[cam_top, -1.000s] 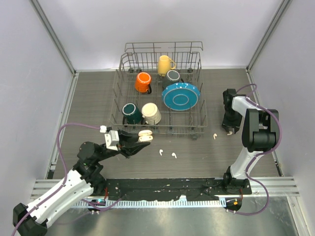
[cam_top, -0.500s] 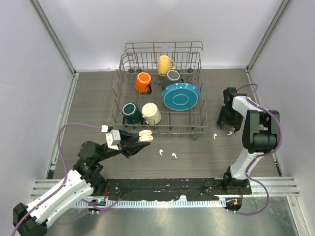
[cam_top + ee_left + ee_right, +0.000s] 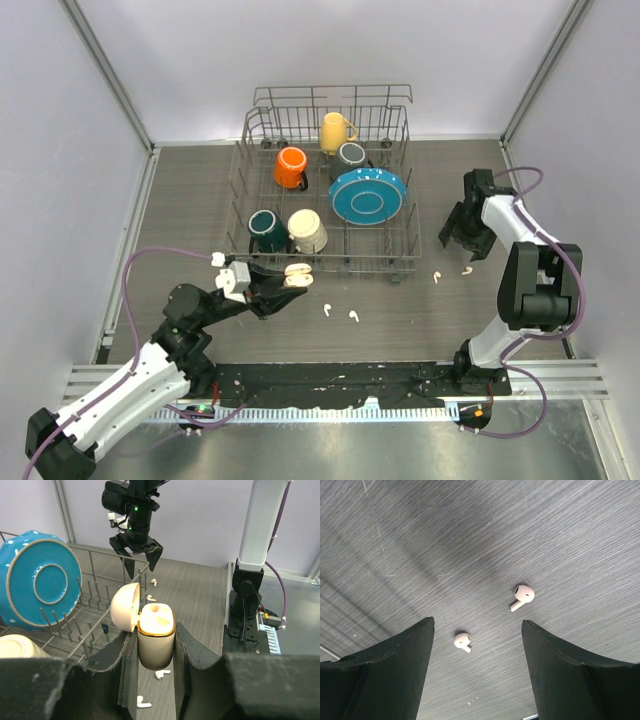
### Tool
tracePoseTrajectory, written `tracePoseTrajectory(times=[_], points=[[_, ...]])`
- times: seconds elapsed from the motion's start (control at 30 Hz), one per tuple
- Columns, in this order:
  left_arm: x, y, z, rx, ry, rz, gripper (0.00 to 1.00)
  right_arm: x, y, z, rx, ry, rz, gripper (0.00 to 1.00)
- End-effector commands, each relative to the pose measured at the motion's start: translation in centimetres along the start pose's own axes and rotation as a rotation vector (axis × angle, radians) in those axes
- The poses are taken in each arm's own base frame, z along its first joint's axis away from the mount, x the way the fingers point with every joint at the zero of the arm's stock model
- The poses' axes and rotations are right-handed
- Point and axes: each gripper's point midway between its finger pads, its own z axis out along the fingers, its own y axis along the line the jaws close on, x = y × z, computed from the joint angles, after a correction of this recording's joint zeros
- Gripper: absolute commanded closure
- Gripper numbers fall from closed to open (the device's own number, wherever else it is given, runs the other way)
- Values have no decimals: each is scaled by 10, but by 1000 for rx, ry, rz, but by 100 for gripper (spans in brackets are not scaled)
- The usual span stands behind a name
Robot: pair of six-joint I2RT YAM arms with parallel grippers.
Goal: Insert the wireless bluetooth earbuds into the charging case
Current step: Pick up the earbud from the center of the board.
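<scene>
My left gripper (image 3: 290, 278) is shut on a cream charging case (image 3: 156, 641), held upright above the table with its lid (image 3: 124, 607) swung open to the back. Two white earbuds (image 3: 326, 310) (image 3: 353, 316) lie on the table just right of it; they also show under the case (image 3: 160, 674) (image 3: 143, 704). Two more earbuds (image 3: 436, 277) (image 3: 467, 269) lie farther right. My right gripper (image 3: 465, 243) hangs open above that pair, holding nothing. In the right wrist view both earbuds (image 3: 462, 641) (image 3: 524, 595) lie between the spread fingers (image 3: 395, 665).
A wire dish rack (image 3: 396, 262) stands at the back centre, just behind the held case. It holds a teal plate (image 3: 367, 195), orange (image 3: 291, 166), yellow (image 3: 335, 130), dark green (image 3: 266, 229) and cream (image 3: 307, 231) mugs. Walls close in left and right.
My right gripper has opened wide and drawn up and back from the table; a second earbud still lies where its tips were. The left gripper and case have barely moved.
</scene>
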Motion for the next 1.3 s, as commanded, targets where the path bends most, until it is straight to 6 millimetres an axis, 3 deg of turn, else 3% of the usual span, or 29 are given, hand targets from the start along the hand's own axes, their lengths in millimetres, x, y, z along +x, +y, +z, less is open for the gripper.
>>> tracePoseTrajectory(times=[0.0, 0.3, 0.5, 0.7, 1.27], points=[[-12, 3, 0, -23, -47, 34, 100, -7, 5, -15, -75, -23, 129, 24], [-5, 6, -5, -49, -47, 34, 100, 1, -32, -1, -32, -3, 247, 29], [-5, 5, -7, -49, -48, 39, 100, 9, -45, 11, -17, 17, 347, 35], [-4, 6, -9, -57, -48, 47, 100, 11, -43, 25, -22, 36, 360, 44], [6, 9, -6, -58, -20, 50, 100, 4, -54, 46, 61, 8, 361, 51]])
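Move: The earbud that the right hand goes for lies on the table about 3 cm to its right, some 4 cm back and 5 cm below the open fingers. The other earbud is about 7 cm to the left of that one and 1 cm nearer the base. The rack's near right corner stands roughly 11 cm left of the hand and 3 cm back. From the left hand the target earbud lies about 42 cm right, 13 cm ahead and 25 cm down. Down and to the right, about 4 to 5 cm each way, the right hand comes back over the right-hand earbud, drawing back some 4 cm and then easing forward by 1 cm. On the way the wrist turns clockwise by roughly 20 degrees and the fingers narrow by about a third without shutting, until the tips straddle the earbud low over the table, its head nearer the finger on the rack side. ##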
